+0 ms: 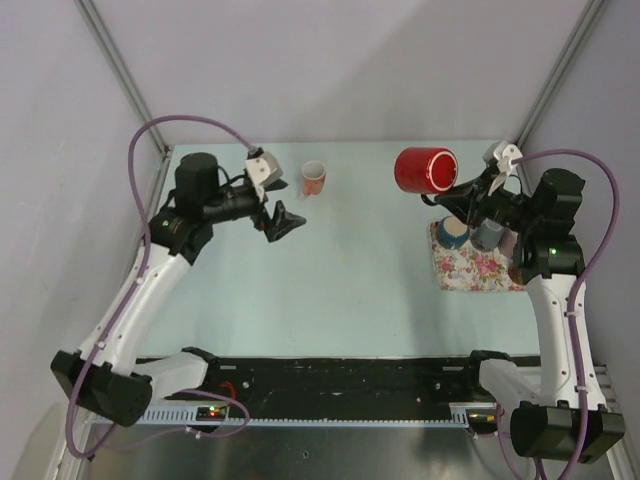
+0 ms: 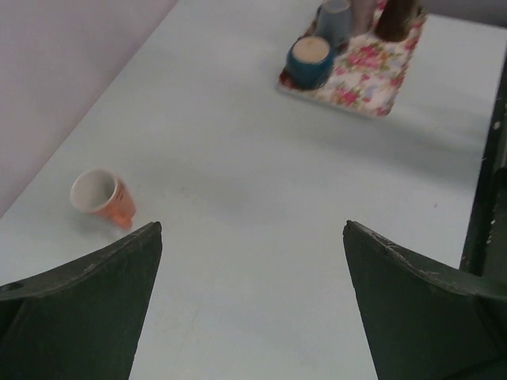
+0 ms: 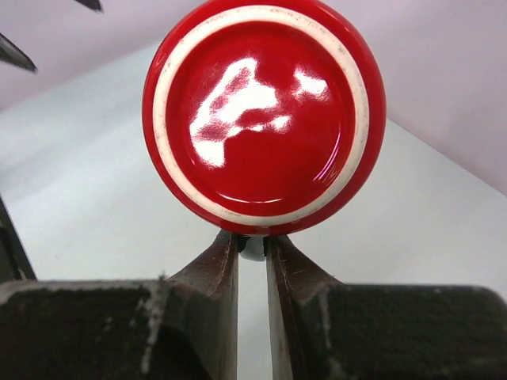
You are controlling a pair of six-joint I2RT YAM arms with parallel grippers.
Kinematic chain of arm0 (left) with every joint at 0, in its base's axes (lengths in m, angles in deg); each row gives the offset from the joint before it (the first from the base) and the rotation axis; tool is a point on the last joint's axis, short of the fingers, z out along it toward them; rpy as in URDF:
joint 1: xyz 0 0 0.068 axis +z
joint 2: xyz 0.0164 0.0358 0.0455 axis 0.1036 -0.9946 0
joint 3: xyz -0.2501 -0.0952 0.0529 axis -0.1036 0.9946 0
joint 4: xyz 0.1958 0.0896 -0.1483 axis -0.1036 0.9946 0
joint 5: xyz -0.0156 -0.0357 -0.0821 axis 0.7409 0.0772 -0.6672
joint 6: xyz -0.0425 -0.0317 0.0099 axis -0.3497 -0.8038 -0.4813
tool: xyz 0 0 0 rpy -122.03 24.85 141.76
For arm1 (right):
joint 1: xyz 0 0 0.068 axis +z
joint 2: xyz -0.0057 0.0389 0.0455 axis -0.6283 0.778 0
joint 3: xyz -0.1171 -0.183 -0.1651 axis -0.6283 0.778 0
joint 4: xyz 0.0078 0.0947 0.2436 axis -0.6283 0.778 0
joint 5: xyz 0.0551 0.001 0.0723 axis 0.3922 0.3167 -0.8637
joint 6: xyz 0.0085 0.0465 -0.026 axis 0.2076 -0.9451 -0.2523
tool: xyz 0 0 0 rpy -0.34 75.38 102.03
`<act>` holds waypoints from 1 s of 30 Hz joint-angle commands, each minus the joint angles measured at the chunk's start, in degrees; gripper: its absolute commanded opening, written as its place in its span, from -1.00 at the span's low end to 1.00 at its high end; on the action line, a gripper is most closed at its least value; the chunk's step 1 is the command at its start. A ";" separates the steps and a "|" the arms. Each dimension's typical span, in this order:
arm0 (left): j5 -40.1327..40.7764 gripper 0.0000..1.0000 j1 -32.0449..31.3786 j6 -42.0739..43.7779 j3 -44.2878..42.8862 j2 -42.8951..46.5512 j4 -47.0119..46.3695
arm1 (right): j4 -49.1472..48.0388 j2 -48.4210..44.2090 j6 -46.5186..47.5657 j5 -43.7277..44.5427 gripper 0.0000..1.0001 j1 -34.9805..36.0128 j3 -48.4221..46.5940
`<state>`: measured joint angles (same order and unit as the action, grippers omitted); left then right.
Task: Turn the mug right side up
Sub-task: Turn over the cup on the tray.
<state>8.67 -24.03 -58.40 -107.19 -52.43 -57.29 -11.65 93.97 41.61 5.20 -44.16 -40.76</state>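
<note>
The red mug (image 1: 425, 169) hangs on its side above the table's far right part, its base toward the right arm. In the right wrist view its glossy red base with a white ring (image 3: 264, 115) faces the camera. My right gripper (image 3: 252, 241) is shut on a narrow part under the mug's base, probably the handle, which is mostly hidden. From above, the right gripper (image 1: 462, 190) sits just right of the mug. My left gripper (image 1: 283, 220) stands wide open over the left part of the table, holding nothing; its fingers (image 2: 95, 301) frame bare tabletop.
A small orange cup (image 1: 314, 178) (image 2: 101, 195) sits on the table just beyond the left gripper. A floral tray (image 1: 478, 270) (image 2: 372, 75) at the right carries a blue cup (image 1: 452, 236) (image 2: 310, 57) and a grey cup (image 1: 487, 236). Walls enclose the table's far and side edges.
</note>
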 commanded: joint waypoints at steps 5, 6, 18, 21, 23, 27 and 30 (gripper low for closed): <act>-6.12 0.99 -8.66 -10.28 -13.62 -10.66 -1.49 | -23.41 0.92 -23.91 -8.27 -1.00 0.77 -2.58; -6.69 0.99 -9.61 -11.40 -14.64 -11.70 -1.97 | -26.60 0.95 -26.22 -8.57 -1.00 0.89 -1.80; -9.71 0.99 -15.52 -29.59 -18.40 -20.57 -14.09 | -70.16 3.71 -65.15 -4.68 -1.00 0.95 11.43; -10.86 0.99 -15.59 -40.91 -14.69 -21.44 -26.66 | -77.07 3.28 -71.62 -1.55 -1.00 1.01 15.11; -11.74 0.99 -15.93 -46.97 -12.85 -22.19 -32.32 | -81.03 2.53 -75.31 1.02 -1.00 1.06 17.84; -11.77 0.99 -17.01 -50.68 -10.57 -23.06 -36.83 | -87.15 1.51 -81.57 4.61 -1.00 1.50 21.54; -12.01 0.99 -17.45 -56.80 -8.13 -23.71 -44.33 | -89.87 1.28 -84.08 6.19 -1.00 2.31 23.35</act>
<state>-1.61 -40.38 -104.60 -117.42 -75.55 -88.24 -87.38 97.71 -34.87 5.22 -42.91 -17.86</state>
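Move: The red mug is about 25 cm to the left gripper's right, 2 cm ahead and 8 cm above; the orange mug stands on the table some 26 cm ahead of that gripper, 3 cm right and 23 cm below. The right fingers hold the red mug's handle, its body 2 cm ahead, 3 cm left and 6 cm above. From them the left gripper is about 28 cm left, level fore-and-aft and 3 cm lower, and the blue mug 7 cm ahead, 10 cm right, 26 cm below. Rightward and a little up, the wide-open left gripper sweeps about 16 cm towards the red mug, its fingers swinging clockwise and levelling until they point straight right. Meanwhile the right arm keeps its pinch on the handle, lifts and eases left some 4 cm each, then mostly rolls in place, its left side rising, some 45 degrees of turn in all, tipping the mug's mouth upward and towards the left arm. ##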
